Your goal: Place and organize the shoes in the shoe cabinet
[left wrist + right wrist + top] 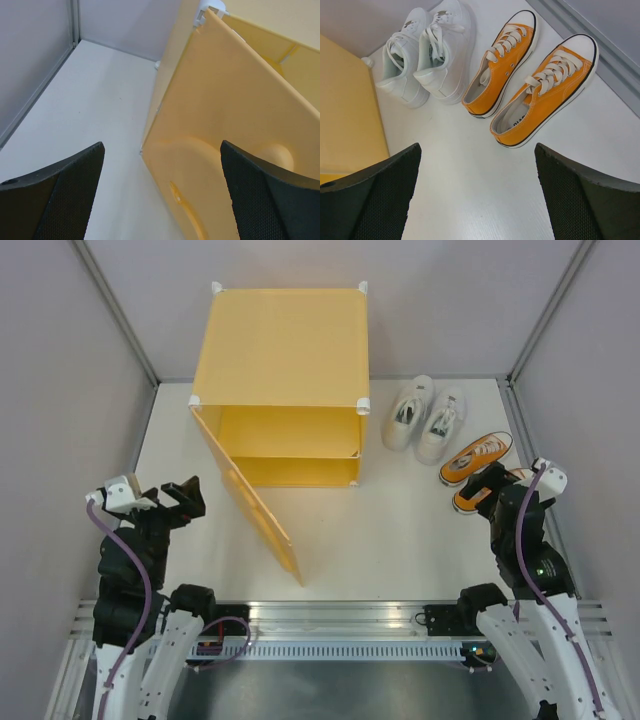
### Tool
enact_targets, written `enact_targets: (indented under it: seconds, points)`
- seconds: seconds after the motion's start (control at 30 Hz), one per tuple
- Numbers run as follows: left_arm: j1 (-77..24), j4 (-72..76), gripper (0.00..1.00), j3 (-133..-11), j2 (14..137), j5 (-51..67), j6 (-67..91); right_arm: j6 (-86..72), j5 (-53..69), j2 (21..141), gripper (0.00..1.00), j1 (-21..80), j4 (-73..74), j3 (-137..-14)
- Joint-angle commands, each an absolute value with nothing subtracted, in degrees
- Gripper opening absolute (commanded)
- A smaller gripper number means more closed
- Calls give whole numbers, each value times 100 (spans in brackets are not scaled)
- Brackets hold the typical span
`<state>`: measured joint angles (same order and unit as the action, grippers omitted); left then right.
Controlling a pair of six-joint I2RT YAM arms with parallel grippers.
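The yellow-orange shoe cabinet (280,350) stands at the back centre, its door (250,505) swung open toward me and its inner shelf (290,453) bare. To its right on the table sit the shoes: a white pair (425,418) and an orange pair (477,458), the nearer orange shoe partly hidden by my right arm. My right gripper (487,488) hovers open just short of the orange shoes (547,90), with the white pair (425,50) further off. Left of the door (235,115), my left gripper (162,190) is open and holds nothing.
Grey walls close in the white table (380,530) on three sides, with a metal rail (340,615) along the near edge. The open door slants across the table between the two arms. The cabinet's side panel (347,110) stands left of the white pair.
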<state>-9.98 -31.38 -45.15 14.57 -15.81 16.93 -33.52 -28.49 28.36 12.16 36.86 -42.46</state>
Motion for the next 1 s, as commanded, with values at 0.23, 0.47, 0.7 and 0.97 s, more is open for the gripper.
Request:
enact_targets:
  seconds: [0.23,0.47,0.7,0.97]
  points:
    - [-1002,-2918,100,-4465,1415,-1345,1837,-3472,-2980,2663,98,1239,3445,-4131]
    - [-1002,-2909,99,-4631,1423,-1407,1854,-3060,-2436,2663,98,1239,3322,-4104]
    - [-1002,-2918,98,-5527,1986,-862,1863,-2768,-2407,2803,98,1239,3629,-4385]
    - [-1002,-3040,97,-6485,2977,-238,1881,-3041,-2786,3225,98,1239,3718,-4527]
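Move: The open cabinet door's middle stands about 13 cm to the left hand's right, 5 cm ahead and 13 cm below; the cabinet's middle is some 36 cm ahead, 18 cm right and 12 cm below. From the right hand, the nearer orange shoe lies roughly 13 cm ahead, 10 cm right and 20 cm down, the farther orange shoe about 24 cm ahead and 8 cm right, equally low, and the cabinet door some 58 cm left, level fore and aft, 5 cm below. The empty left hand stays nearly still beside the open cabinet door, then climbs briskly about 8 cm and drifts a couple of centimetres left, away from the door, its fingers tipping slightly up and swinging some 10 degrees clockwise towards the cabinet. Both grippers stay wide open and touch nothing, while the right hand hovers short of the orange shoes, shifting only about a centimetre with a slight wrist swing left and partly back. ##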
